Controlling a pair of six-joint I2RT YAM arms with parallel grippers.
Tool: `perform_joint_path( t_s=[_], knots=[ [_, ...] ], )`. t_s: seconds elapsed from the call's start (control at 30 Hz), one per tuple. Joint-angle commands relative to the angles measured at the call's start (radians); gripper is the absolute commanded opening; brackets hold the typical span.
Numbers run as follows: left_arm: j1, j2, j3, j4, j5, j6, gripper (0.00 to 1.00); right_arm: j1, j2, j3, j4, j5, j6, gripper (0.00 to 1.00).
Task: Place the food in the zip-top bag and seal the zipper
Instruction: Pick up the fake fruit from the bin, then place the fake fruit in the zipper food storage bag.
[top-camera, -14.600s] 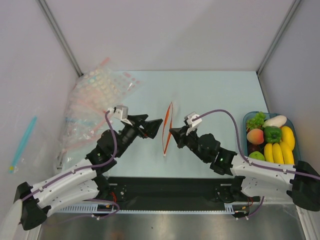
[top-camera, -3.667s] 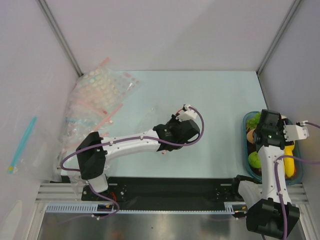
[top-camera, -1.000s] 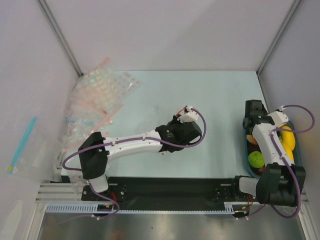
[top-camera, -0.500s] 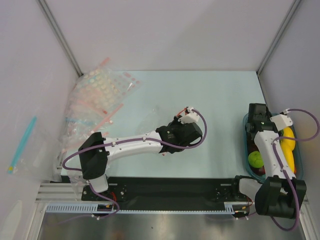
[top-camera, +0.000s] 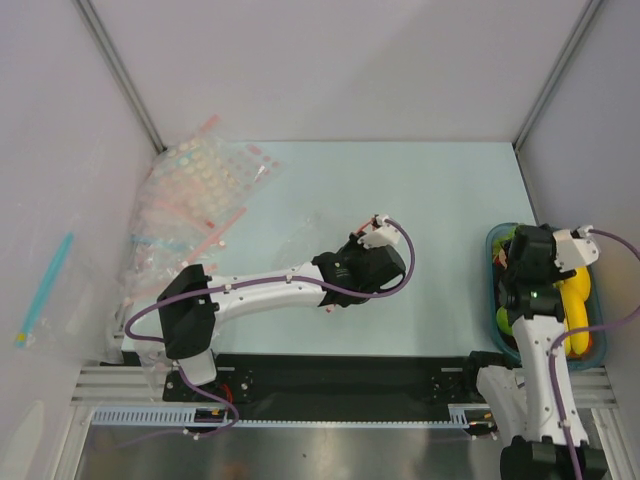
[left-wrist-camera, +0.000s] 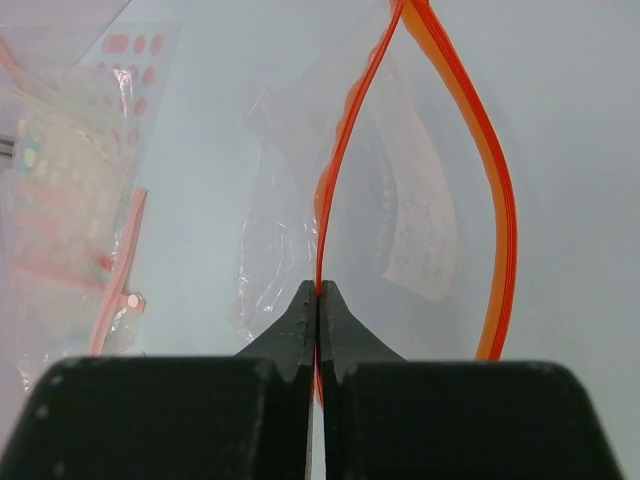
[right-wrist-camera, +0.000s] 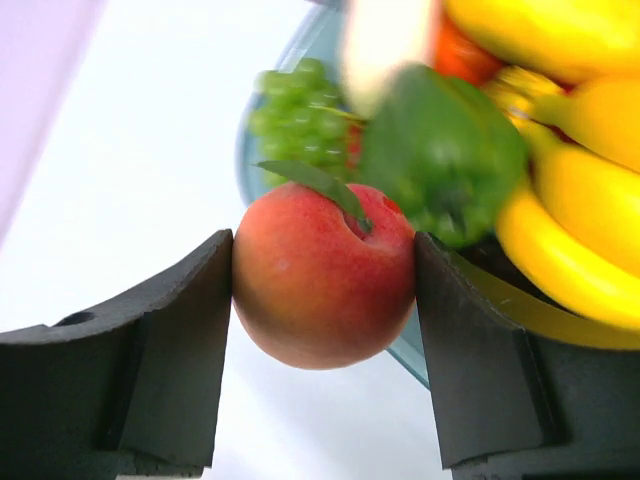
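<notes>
My left gripper (left-wrist-camera: 318, 292) is shut on the near side of the red-orange zipper (left-wrist-camera: 331, 170) of the clear zip-top bag (left-wrist-camera: 420, 230), and the bag's mouth gapes open beyond the pinch. From above, the left wrist (top-camera: 362, 265) covers that grip at the table's middle. My right gripper (right-wrist-camera: 322, 262) is shut on an orange-red peach with a green leaf (right-wrist-camera: 320, 285), held just off the tray's rim (right-wrist-camera: 246, 160). More food sits behind it: a green pepper (right-wrist-camera: 440, 170), green grapes (right-wrist-camera: 300, 115) and a blurred white piece (right-wrist-camera: 385, 40). In the top view the right wrist (top-camera: 530, 265) hides the peach.
A blue tray (top-camera: 597, 345) at the right edge holds yellow bananas (top-camera: 575, 290) and a green apple (top-camera: 507, 318). A heap of dotted clear bags (top-camera: 195, 190) lies at the back left. White walls close the table on three sides.
The right gripper has gone from shut to open around the peach and moved sideways from mid-table to above the tray. The left arm has come down, shifted a little and closed from wide open onto the bag's zipper.
</notes>
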Motion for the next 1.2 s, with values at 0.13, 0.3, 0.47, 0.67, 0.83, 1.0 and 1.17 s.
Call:
perform_joint_path(
  t_s=[0.13,0.3,0.47,0.67,0.83,1.0,1.17],
  knots=[
    [-0.004,-0.02,0.037,0.023,0.054,-0.009,0.0,0.012,-0.268,-0.143,0.435,-0.604,-0.322,0.39],
    [0.022,-0.085,0.003,0.054,0.185,-0.025,0.0,0.046,-0.232,-0.137,0.486,-0.81,-0.356,0.29],
    [0.074,-0.158,-0.057,0.101,0.326,-0.046,0.0,0.107,-0.149,-0.183,0.684,-1.048,-0.327,0.27],
    [0.107,-0.213,-0.091,0.121,0.345,-0.065,0.0,0.356,-0.063,-0.211,0.82,-1.028,-0.376,0.24],
    [0.107,-0.244,-0.106,0.131,0.374,-0.075,0.0,0.526,0.017,-0.223,0.92,-0.996,-0.423,0.24],
    [0.107,-0.305,-0.132,0.151,0.415,-0.086,0.0,0.63,0.063,-0.216,0.95,-0.954,-0.465,0.24],
    [0.107,-0.371,-0.172,0.19,0.463,-0.091,0.0,0.653,0.115,-0.203,0.949,-0.928,-0.469,0.24]
  ],
)
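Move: My right hand already holds the peach above the bin. The zip-top bag's open mouth, where it is going, lies about 36 cm to the left, practically level fore and aft, and some 4 cm lower. Under the peach are the green pepper, 4 cm right, 1 cm ahead and 9 cm down, and the grapes, 6 cm ahead, 2 cm right, equally low. From my left hand, still pinching the left rim, the mouth's middle is roughly 4 cm right, 2 cm back. I swing the gripped peach fast to my left, about 34 cm from over the bin to the bag's mouth, climbing some 7 cm early and then easing down slightly, while the hand turns roughly 95 degrees counter-clockwise and its fingers come up to level. My left hand keeps the rim pinched, dips a little, then lifts it 3 to 4 cm and rolls its left side down. ##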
